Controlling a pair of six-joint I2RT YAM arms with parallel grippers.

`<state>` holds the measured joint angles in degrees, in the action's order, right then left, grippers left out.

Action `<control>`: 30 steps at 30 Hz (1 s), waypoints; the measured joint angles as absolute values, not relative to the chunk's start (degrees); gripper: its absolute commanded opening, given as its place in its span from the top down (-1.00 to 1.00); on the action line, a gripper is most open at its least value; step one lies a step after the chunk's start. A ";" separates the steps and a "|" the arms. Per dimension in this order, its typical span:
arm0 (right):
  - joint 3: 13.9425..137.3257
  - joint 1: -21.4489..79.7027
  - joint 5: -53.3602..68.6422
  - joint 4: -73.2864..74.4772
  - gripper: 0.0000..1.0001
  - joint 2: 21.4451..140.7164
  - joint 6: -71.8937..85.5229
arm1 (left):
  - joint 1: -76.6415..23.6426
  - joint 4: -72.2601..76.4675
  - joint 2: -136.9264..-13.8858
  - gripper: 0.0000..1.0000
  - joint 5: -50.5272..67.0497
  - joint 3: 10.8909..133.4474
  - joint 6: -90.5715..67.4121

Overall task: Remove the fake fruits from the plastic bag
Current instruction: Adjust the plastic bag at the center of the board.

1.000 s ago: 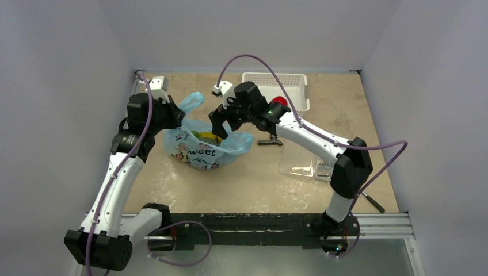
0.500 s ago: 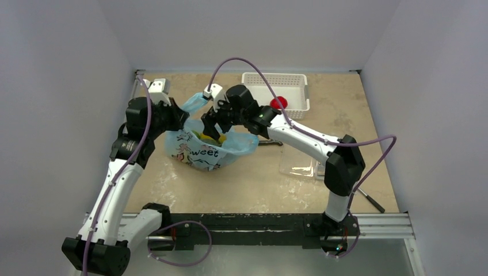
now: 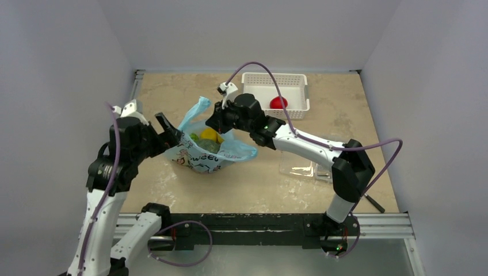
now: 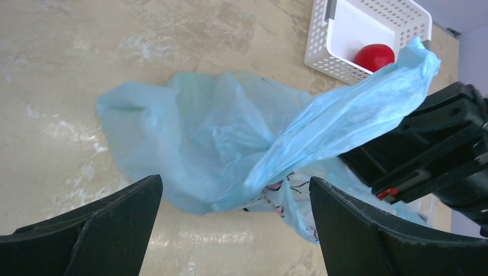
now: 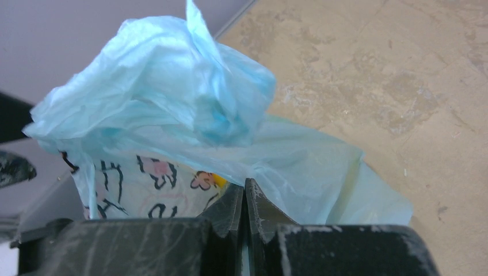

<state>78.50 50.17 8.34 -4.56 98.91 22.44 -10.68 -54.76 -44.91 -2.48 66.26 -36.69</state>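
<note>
The light-blue plastic bag (image 3: 204, 155) stands on the table, mouth up, one handle (image 3: 197, 107) sticking up. A yellow lemon (image 3: 210, 135) and a green fruit (image 3: 195, 138) show inside it. A red apple (image 3: 278, 102) lies in the white basket (image 3: 288, 80). My right gripper (image 3: 217, 118) is shut on the bag's far rim; in the right wrist view its jaws (image 5: 244, 187) pinch the thin plastic (image 5: 172, 98). My left gripper (image 3: 167, 129) is open and empty at the bag's left side. In the left wrist view (image 4: 235, 185) the bag (image 4: 190, 132) lies just ahead of its fingers.
A clear flat bag (image 3: 302, 164) lies right of the plastic bag, under the right arm. A dark pen-like thing (image 3: 373, 202) lies at the near right edge. The basket (image 4: 322, 40) with the apple (image 4: 374, 56) stands at the back.
My left gripper has pulled back left and toward me, off the bag's handle, and is open. My right gripper has closed on the bag's far rim.
</note>
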 measured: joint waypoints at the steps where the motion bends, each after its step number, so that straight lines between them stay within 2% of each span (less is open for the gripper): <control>1: 78.50 50.19 7.77 -5.32 1.00 98.67 23.33 | -10.68 -56.62 -42.94 -0.97 -3.27 66.32 -37.56; 5: 78.11 50.19 5.41 -6.44 1.00 98.32 26.02 | -10.68 -62.76 -36.86 -0.98 -2.63 67.05 -40.14; 8: 77.10 50.17 4.34 -7.03 1.00 98.19 27.75 | -10.68 -62.48 -35.51 -1.00 2.81 66.15 -42.57; 13: 77.10 50.13 3.73 -7.18 1.00 98.17 28.36 | -13.10 -53.19 -38.65 -1.00 12.49 55.81 -49.32; 17: 77.10 50.11 3.97 -7.64 1.00 98.17 28.91 | -21.87 -45.60 -45.19 -0.95 10.76 50.37 -55.66; 19: 76.95 50.09 3.95 -7.88 1.00 98.17 28.95 | -24.45 -42.96 -48.34 -0.73 7.88 50.33 -58.11; 23: 75.13 50.09 3.55 -8.16 1.00 97.03 29.10 | -25.21 -38.83 -51.07 -0.15 1.69 50.30 -60.53; 26: 75.07 49.93 1.85 -7.57 1.00 96.18 28.82 | -25.21 -37.78 -51.77 0.52 -2.94 50.30 -58.81; 28: 75.07 49.15 0.49 -6.92 1.00 95.22 28.64 | -25.06 -38.41 -51.81 0.90 -5.96 50.74 -55.57; 29: 75.07 48.34 0.19 -6.83 1.00 94.83 28.49 | -24.77 -39.38 -51.92 1.00 -7.01 51.62 -53.23; 30: 75.22 47.42 -0.10 -6.70 1.00 94.63 28.36 | -24.36 -40.51 -52.01 1.00 -7.75 53.04 -50.87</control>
<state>75.22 47.42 -0.10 -6.70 94.63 28.36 -24.36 -40.51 -52.01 -7.75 53.04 -50.87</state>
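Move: The bag's left rim is about 3 cm ahead, 6 cm right and 8 cm below the open left hand; from that hand the yellow fruit is some 8 cm ahead, 12 cm right and 17 cm down, the green fruit 3 cm nearer than the yellow. The right hand, already pinching the far rim, has the left rim roughly 10 cm to its left, 1 cm back and 5 cm below. Left hand backs 5 cm, swings right, down and forward, closing on bag's rim; right still grips, pulling rightward. ##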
